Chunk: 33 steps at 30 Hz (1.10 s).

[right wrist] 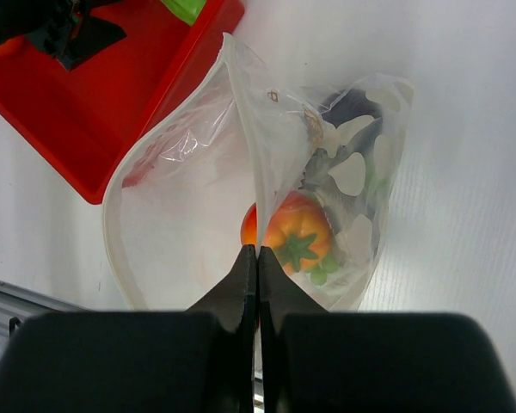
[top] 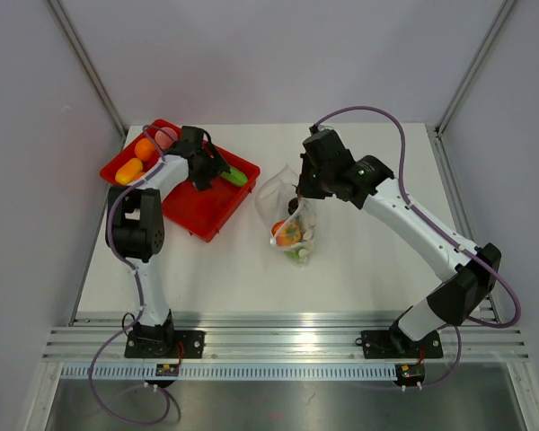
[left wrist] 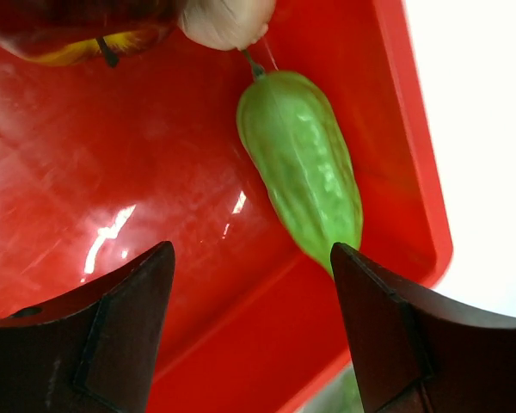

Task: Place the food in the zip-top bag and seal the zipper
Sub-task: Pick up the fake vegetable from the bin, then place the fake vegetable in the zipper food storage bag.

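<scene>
The clear zip-top bag (top: pixel 286 214) lies on the white table, right of the red tray (top: pixel 202 215). It holds an orange tomato (right wrist: pixel 297 231), a dark purple piece (right wrist: pixel 351 107) and green bits. My right gripper (right wrist: pixel 257 251) is shut on the bag's upper mouth edge and holds the mouth open; the zipper (right wrist: pixel 110 219) curves round the opening. My left gripper (left wrist: pixel 251 251) is open, low over the tray, with a green pepper (left wrist: pixel 301 163) just ahead of its right finger. In the top view the green pepper (top: pixel 237 176) lies at the tray's right corner.
More food lies at the tray's far end: an orange piece (top: pixel 145 148), a yellow one (top: pixel 128 171) and a pink one (top: pixel 164 136). A red-yellow apple (left wrist: pixel 77 34) and a pale piece (left wrist: pixel 228 17) lie beyond the green pepper. Grey walls enclose the table.
</scene>
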Available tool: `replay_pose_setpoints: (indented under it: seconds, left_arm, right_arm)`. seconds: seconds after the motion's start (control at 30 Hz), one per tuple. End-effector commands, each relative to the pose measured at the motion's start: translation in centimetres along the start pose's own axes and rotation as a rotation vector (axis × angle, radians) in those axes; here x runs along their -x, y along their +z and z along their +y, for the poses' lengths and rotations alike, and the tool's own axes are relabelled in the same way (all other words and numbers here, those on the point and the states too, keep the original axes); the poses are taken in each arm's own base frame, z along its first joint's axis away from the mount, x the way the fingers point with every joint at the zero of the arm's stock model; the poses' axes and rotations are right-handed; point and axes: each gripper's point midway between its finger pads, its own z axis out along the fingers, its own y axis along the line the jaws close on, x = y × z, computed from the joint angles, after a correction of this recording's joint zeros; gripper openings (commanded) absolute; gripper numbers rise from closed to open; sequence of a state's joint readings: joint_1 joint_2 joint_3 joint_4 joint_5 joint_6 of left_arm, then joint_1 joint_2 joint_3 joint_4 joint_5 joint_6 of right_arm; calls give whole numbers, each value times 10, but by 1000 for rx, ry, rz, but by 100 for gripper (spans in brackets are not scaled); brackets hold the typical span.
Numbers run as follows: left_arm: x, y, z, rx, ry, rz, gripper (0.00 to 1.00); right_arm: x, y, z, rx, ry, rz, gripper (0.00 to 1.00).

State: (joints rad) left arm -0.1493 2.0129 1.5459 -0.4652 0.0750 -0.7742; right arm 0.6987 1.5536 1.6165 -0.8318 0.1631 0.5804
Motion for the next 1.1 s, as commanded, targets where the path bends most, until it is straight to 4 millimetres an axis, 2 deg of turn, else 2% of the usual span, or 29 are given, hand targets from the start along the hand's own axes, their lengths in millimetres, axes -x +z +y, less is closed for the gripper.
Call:
replay_pose_setpoints:
  seconds: [0.0,0.03,0.23,0.5,0.6,0.67,0.7,0.73,0.8,0.83,0.87,0.9,0.93,0.97,1.03,1.07]
  left_arm:
    - [25,4,-33,-96,-52,-91,76]
    - [25,12,-33,-95,-61,-85,76]
    - [30,31,-37,-83,-64,-104,74]
    - [18,54,-33,-82,-75,-73,72]
    - [11,54,-29,-69,-71,-58,64]
    - [18,40,-37,-98,-58,-92,55]
    - [18,37,-34,-89,-46,-101,52]
    - [26,20,-43,-110,-35,-130,50]
    - [33,5,-43,-105,-18,-162,43]
    - [30,-2,-39,-94,1,-160,41]
    - [38,-27,-49,-128,15,-196,35]
    - [43,-37,-46,-114,35,-230,34]
    - [39,-44,-41,-107,46,-234,31]
    - [48,-76,-51,-150,62,-281,28]
    - [48,-104,-54,-169,119,-306,24]
    - [50,-131,-62,-206,144,-340,23]
  right_arm:
    - [14,-6,18,61,-15,-34,0]
    - [13,-5,18,61,-17,-30,0]
    - [10,2,20,65,-27,-16,0]
    - [7,7,21,70,-32,-4,0]
    - [7,5,20,69,-29,-6,0]
    - [8,4,20,71,-22,-10,0]
    - [8,2,20,69,-22,-11,0]
    - [7,2,19,71,-19,-10,0]
    - [7,-1,18,71,-13,-13,0]
    - [6,-1,18,69,-10,-13,0]
    - [6,-2,18,71,-6,-15,0]
    - [5,-3,16,71,-5,-15,0]
    - [4,-3,16,71,-2,-15,0]
    - [3,-2,16,69,1,-12,0]
    - [0,-1,15,70,3,-6,0]
    - [-2,-1,15,72,7,2,0]
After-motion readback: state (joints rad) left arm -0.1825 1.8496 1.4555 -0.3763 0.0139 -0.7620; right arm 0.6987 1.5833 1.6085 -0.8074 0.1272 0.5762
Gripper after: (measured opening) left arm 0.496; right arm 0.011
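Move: The green vegetable lies about 4 cm ahead of the left gripper, 3 cm to its right and some 4 cm below it, in the bin. The garlic stands roughly 4 cm farther out than the vegetable and 7 cm to its left; the dark red fruit is some 8 cm ahead of the left gripper and 10 cm to its left. From the right gripper the vegetable is about 20 cm ahead, 19 cm left and 21 cm below. Bring the open left gripper forward and down about 5 cm, easing slightly right, until its fingers straddle the green vegetable. Close them on its sides near the middle, then lift it some 9 cm while drawing back about 4 cm towards the base, tipping the fingers up slightly at the end. ##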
